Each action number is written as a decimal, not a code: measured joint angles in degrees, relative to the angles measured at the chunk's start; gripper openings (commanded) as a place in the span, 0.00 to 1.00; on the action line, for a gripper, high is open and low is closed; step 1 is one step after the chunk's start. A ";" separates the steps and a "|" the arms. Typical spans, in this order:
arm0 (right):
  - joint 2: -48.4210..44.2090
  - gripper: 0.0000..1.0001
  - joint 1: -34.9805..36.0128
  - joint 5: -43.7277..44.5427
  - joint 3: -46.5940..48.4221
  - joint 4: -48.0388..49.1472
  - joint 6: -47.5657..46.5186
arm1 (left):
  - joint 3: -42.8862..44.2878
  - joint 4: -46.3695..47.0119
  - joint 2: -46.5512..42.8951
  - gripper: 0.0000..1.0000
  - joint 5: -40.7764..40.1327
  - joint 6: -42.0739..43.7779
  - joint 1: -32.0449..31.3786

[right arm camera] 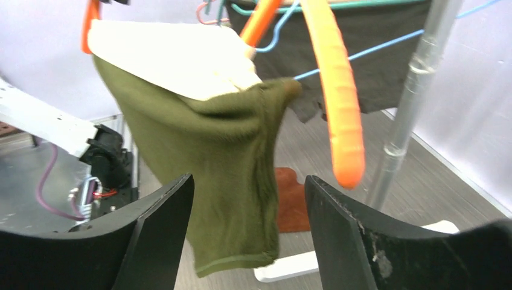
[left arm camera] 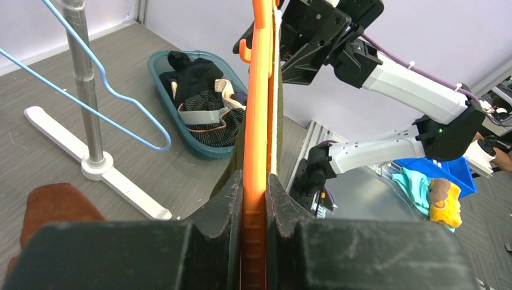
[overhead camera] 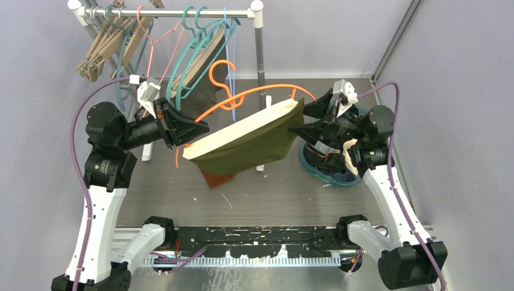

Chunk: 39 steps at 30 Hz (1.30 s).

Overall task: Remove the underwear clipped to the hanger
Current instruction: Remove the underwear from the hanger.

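Olive-green underwear (overhead camera: 254, 142) with a broad cream waistband hangs from an orange hanger (overhead camera: 260, 91) held over the table. My left gripper (left arm camera: 255, 193) is shut on the hanger's left end, the orange bar pinched between its jaws. At the underwear's right corner, my right gripper (overhead camera: 305, 119) is open. In the right wrist view the green cloth (right arm camera: 211, 139) hangs between and just beyond the spread fingers (right arm camera: 163, 229), touching neither. The hanger's free orange arm (right arm camera: 338, 103) passes to the right of that corner.
A teal basin (overhead camera: 330, 176) with dark and striped garments sits under the right arm. A rust-brown cloth (overhead camera: 215, 177) lies on the table below the underwear. The rack (overhead camera: 163, 12) holds several hangers at the back; its pole (overhead camera: 260, 60) and white foot (left arm camera: 115, 181) stand close behind.
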 measured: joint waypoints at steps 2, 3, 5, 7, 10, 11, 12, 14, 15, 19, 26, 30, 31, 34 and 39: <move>0.00 0.58 0.00 -1.70 -0.26 3.45 2.86 | -0.37 0.39 -0.09 0.00 0.17 -0.09 0.00; -0.02 0.54 0.00 -2.27 -0.52 4.90 3.91 | -0.63 0.57 -0.15 0.00 0.20 -0.11 0.00; -0.02 0.45 -0.02 -3.30 -1.11 7.56 6.25 | -1.20 0.66 -0.28 0.00 0.20 -0.17 0.00; -0.02 0.35 -0.28 -3.96 -1.55 8.85 7.78 | -1.57 0.83 -0.44 0.00 0.22 -0.15 0.02; -0.11 0.21 -0.87 -4.48 -2.19 10.38 9.38 | -2.03 0.85 -0.83 0.00 0.33 -0.13 0.20; -0.22 0.15 -1.14 -4.57 -2.54 10.71 9.73 | -2.14 0.85 -0.96 0.00 0.42 -0.13 0.28; -0.35 0.09 -1.31 -4.63 -2.86 10.88 10.05 | -2.27 0.85 -1.11 0.00 0.48 -0.13 0.35; -0.79 0.02 -1.88 -4.76 -3.69 11.17 10.43 | -2.69 0.90 -1.55 0.00 0.66 -0.09 0.52; -0.94 0.01 -2.14 -4.81 -4.02 11.26 10.58 | -2.86 0.90 -1.70 0.00 0.66 -0.09 0.55; -1.36 0.01 -3.19 -4.94 -4.83 11.41 10.73 | -3.52 0.90 -2.01 0.00 0.66 0.04 0.76; -1.68 0.01 -5.46 -3.61 -4.98 8.33 8.92 | -3.58 0.33 -2.23 0.00 0.57 1.70 1.29; -1.68 0.01 -6.86 -1.57 -4.92 4.20 6.93 | -3.45 -2.25 -2.47 0.00 -0.26 4.79 1.64; -1.68 0.01 -7.41 -1.16 -4.92 3.54 6.75 | -3.39 -3.02 -2.51 0.00 -0.50 5.44 1.68; -1.66 0.01 -9.62 -0.52 -4.92 2.58 6.80 | -3.10 -5.01 -2.54 0.00 -1.07 7.72 1.75; -1.81 0.01 -12.50 -0.96 -5.18 3.17 8.07 | -2.45 -7.80 -2.54 0.00 -1.38 11.04 1.73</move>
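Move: The right edge of the green underwear hangs just beyond the open right fingertips, about 2 cm to that hand's left and a centimetre back, about at its height. The orange hanger's free end is about 5 cm farther out than the right hand, 3 cm to its right and 4 cm higher; the rack post stands roughly 10 cm to its left and 15 cm farther out. From the left hand, the underwear's edge lies some 22 cm right, 6 cm ahead and 6 cm lower. The right fingers shut on the underwear's right edge and pinch it, the hand first easing back nearly 2 cm. It then draws the cloth about 5 cm to the right, forward some 4 cm and slightly down, turning clockwise roughly 15 degrees. The left hand keeps its grip on the orange hanger while sinking about 3 cm, rolling a little near the end. ##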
